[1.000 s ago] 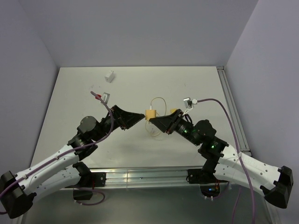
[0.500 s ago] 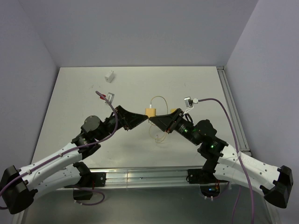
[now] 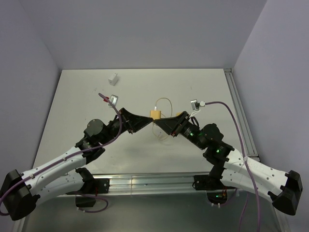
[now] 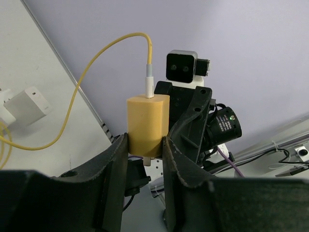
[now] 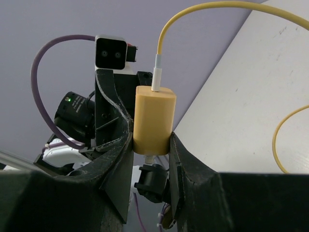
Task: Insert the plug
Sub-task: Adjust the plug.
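Note:
The yellow plug [image 3: 155, 114] hangs above the table middle, upright, between both arms. A yellow cable [image 3: 164, 102] with a white connector [image 4: 149, 82] enters its top. My left gripper [image 3: 149, 119] comes in from the left and is shut on the lower half of the plug [image 4: 147, 121], both fingers touching its sides. My right gripper [image 3: 162, 121] comes from the right and is shut on the same plug [image 5: 154, 118] at its lower end. A short pale prong shows under the plug in both wrist views. The left gripper [image 4: 145, 142] and the right gripper [image 5: 150, 145] face each other.
A small white adapter [image 3: 114, 78] lies at the far left of the table. Loose loops of yellow cable [image 3: 162, 137] lie on the table below the grippers. A white block [image 4: 26, 104] rests on the table by the cable. A metal rail [image 3: 240, 116] runs along the right edge.
My left gripper has moved in to the right and narrowed its fingers onto the yellow plug. The right gripper has kept its hold and shifted slightly left and up.

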{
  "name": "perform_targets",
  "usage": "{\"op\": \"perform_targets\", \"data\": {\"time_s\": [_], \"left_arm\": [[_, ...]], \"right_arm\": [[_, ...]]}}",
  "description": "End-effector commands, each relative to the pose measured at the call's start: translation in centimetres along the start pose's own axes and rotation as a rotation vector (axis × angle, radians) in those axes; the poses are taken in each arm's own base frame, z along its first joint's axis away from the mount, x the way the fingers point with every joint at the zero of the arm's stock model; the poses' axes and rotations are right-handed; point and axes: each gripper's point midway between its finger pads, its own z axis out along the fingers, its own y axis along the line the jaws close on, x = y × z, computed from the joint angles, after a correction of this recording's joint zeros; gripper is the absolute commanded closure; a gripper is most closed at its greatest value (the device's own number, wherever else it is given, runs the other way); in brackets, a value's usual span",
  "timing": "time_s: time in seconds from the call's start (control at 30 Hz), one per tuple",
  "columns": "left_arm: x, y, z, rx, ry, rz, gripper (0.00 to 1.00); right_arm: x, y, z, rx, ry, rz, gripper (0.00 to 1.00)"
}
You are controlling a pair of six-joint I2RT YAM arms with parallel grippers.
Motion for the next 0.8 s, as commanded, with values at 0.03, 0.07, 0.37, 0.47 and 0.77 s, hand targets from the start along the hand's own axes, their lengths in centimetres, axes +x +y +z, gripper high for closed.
{"op": "perform_targets", "data": {"time_s": [0.03, 0.07, 0.37, 0.47, 0.77], "left_arm": [[-0.2, -3.2, -0.1, 0.086, 0.021, 0.017, 1.00], [-0.5, -3.5, -0.2, 0.088, 0.013, 0.027, 1.00], [-1.3, -2.4, -1.1, -0.013, -0.004, 0.161, 1.00], [-0.3, -3.0, -1.0, 0.021, 0.069, 0.204, 1.00], [2.6, -3.6, -1.1, 0.092, 0.276, 0.292, 1.00]], "right_arm": [[0.0, 0.9, 0.1, -0.012, 0.032, -0.034, 0.88], [-0.3, 1.2, 0.0, -0.010, 0.029, -0.043, 0.73], [-0.9, -0.3, -2.0, 0.076, 0.084, -0.116, 0.21], [-1.0, 0.1, -2.6, 0.030, 0.126, -0.143, 0.22], [0.0, 0.9, -3.6, -0.075, 0.341, -0.281, 0.26]]}}
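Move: The plug sits in both hands' fingertips, held in the air with its cable end pointing forward; its middle is about 2 cm ahead of the left hand point, 1 cm to its right and level with it. From the right hand, the plug is also about 2 cm ahead, straight in line sideways and level. The white power strip lies on the table some 30 cm below the right hand, roughly 16 cm ahead and 16 cm to its right. The right fingers open wide and let go of the plug, and the right hand draws off about 3 cm to the right, sinking a centimetre or so while its fingertips tip down some 15 degrees. The left hand keeps its pinch, hovers nearly in place at first, then eases about 2 cm back, its fingertips dipping some 15 degrees as it turns slightly clockwise. ##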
